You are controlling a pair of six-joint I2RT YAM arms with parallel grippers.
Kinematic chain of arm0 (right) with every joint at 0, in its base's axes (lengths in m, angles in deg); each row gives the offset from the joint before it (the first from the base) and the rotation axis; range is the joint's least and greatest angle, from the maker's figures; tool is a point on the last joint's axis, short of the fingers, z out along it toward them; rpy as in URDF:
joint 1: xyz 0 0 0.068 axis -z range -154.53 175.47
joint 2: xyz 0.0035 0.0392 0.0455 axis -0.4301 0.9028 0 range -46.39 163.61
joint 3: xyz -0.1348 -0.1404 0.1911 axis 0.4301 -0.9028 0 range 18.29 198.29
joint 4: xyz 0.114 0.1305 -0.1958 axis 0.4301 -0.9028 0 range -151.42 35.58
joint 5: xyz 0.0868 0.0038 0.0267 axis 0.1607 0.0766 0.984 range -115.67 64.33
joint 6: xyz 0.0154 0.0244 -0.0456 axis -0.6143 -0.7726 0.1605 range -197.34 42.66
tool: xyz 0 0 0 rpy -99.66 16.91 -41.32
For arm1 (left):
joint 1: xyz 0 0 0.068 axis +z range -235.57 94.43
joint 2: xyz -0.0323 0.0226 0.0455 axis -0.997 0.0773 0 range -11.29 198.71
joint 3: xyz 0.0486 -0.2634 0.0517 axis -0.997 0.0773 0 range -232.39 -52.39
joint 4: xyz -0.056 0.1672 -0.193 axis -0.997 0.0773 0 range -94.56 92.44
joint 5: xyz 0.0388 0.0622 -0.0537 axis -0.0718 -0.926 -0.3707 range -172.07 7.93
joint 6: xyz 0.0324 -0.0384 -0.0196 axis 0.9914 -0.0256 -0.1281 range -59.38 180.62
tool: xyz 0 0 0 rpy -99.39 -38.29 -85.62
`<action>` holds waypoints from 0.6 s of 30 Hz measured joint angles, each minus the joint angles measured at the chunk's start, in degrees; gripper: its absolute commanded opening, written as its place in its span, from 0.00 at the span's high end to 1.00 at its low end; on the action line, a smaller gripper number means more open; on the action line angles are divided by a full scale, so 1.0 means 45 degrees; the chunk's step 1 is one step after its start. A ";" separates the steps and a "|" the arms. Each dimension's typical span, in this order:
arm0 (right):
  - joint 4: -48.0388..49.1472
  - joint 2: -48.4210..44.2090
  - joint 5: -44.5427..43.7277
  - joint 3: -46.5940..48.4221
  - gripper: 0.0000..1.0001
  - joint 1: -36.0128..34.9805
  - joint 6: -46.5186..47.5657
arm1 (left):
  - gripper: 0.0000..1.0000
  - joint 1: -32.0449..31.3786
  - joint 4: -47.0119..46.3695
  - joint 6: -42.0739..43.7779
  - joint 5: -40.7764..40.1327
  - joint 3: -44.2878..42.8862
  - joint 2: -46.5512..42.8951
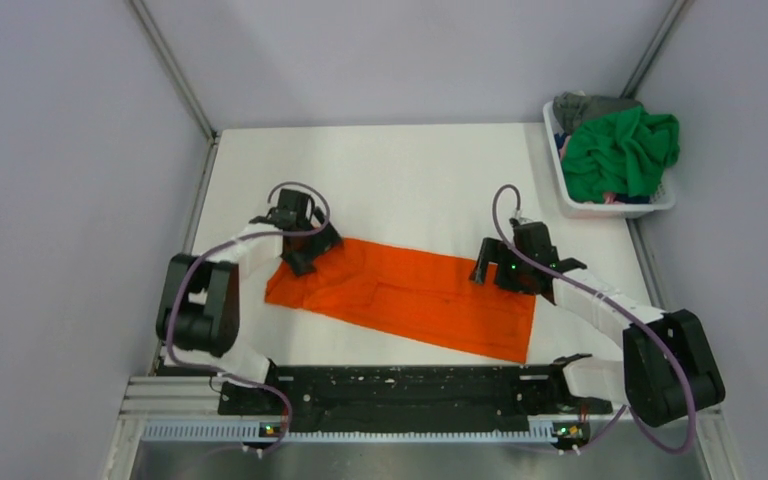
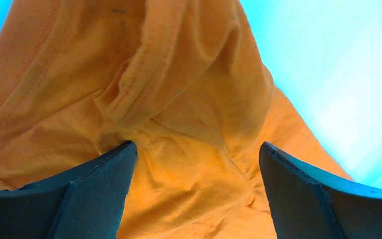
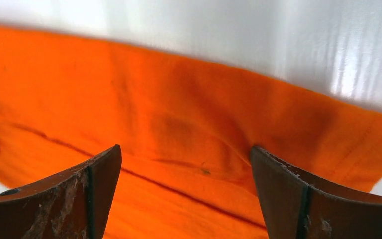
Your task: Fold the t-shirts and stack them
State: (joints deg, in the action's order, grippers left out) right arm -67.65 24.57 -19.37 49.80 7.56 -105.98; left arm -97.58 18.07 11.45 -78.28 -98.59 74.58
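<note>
An orange t-shirt (image 1: pixel 410 296) lies folded into a long strip across the middle of the white table (image 1: pixel 410 170). My left gripper (image 1: pixel 305 250) hovers over its far left end, jaws wide open, with rumpled orange cloth (image 2: pixel 189 149) lying loose between the fingers (image 2: pixel 94 189). Over the strip's far right part my right gripper (image 1: pixel 495 272) is also open, nothing pinched, flat orange cloth (image 3: pixel 179 149) below it. A green t-shirt (image 1: pixel 620 150) and a grey t-shirt (image 1: pixel 585 105) are heaped in the basket.
The white slatted basket (image 1: pixel 615 208) stands at the table's far right corner. Grey walls enclose the table on the left, back and right. The arm bases sit on a black rail (image 1: pixel 400 395) at the near edge.
</note>
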 measured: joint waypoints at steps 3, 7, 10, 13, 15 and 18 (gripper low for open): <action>-0.0068 -0.0340 0.0170 -0.0175 0.02 -0.0345 0.0024 | 0.01 0.0107 -0.0155 0.0253 0.0238 -0.2890 0.2705; -0.0180 -0.0816 0.0481 -0.0583 0.02 -0.1671 -0.0073 | 0.01 0.0165 -0.0301 0.0607 0.1273 -0.8864 0.7349; 0.0005 -0.0816 0.0962 -0.0670 0.02 -0.3487 -0.0233 | 0.01 0.0151 -0.0719 0.0617 0.2914 -1.4018 1.0933; 0.0685 -0.0345 0.1486 -0.0641 0.02 -0.5348 -0.0408 | 0.01 -0.0068 -0.1457 0.0185 0.4478 -1.8462 1.4022; 0.1180 0.0335 0.1685 -0.0287 0.02 -0.6475 -0.0466 | 0.01 -0.0340 -0.2895 -0.0481 0.5202 -1.9526 1.5110; 0.1603 0.1617 0.2074 0.0573 0.02 -0.7524 -0.0432 | 0.01 -0.0840 -0.5280 -0.1593 0.5673 -1.9598 1.5844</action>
State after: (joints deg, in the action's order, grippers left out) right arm -60.44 31.85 -10.03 52.38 -26.29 -107.93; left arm -101.36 -5.69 4.28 -52.75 -186.78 145.87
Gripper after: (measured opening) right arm 0.982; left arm 0.986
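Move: The orange t-shirt, a long folded strip, already lies under both my spread grippers. Its middle is about 19 cm right and 12 cm back of my left hand, and some 19 cm left and 4 cm back of my right, about 2 cm below each hand. The table's far edge is roughly 40 cm straight ahead of my left hand; the near edge is about 19 cm straight back from my right. I swing the t-shirt round with both hands, fingers staying wide open and still pressed on the cloth. My left hand sweeps fast about 34 cm forward towards the far edge, bending right as it goes, and its wrist tilts up and rolls over; meanwhile my right drags its end left and back towards the near edge, about 20 cm, turning nearly 40 degrees counter-clockwise. ##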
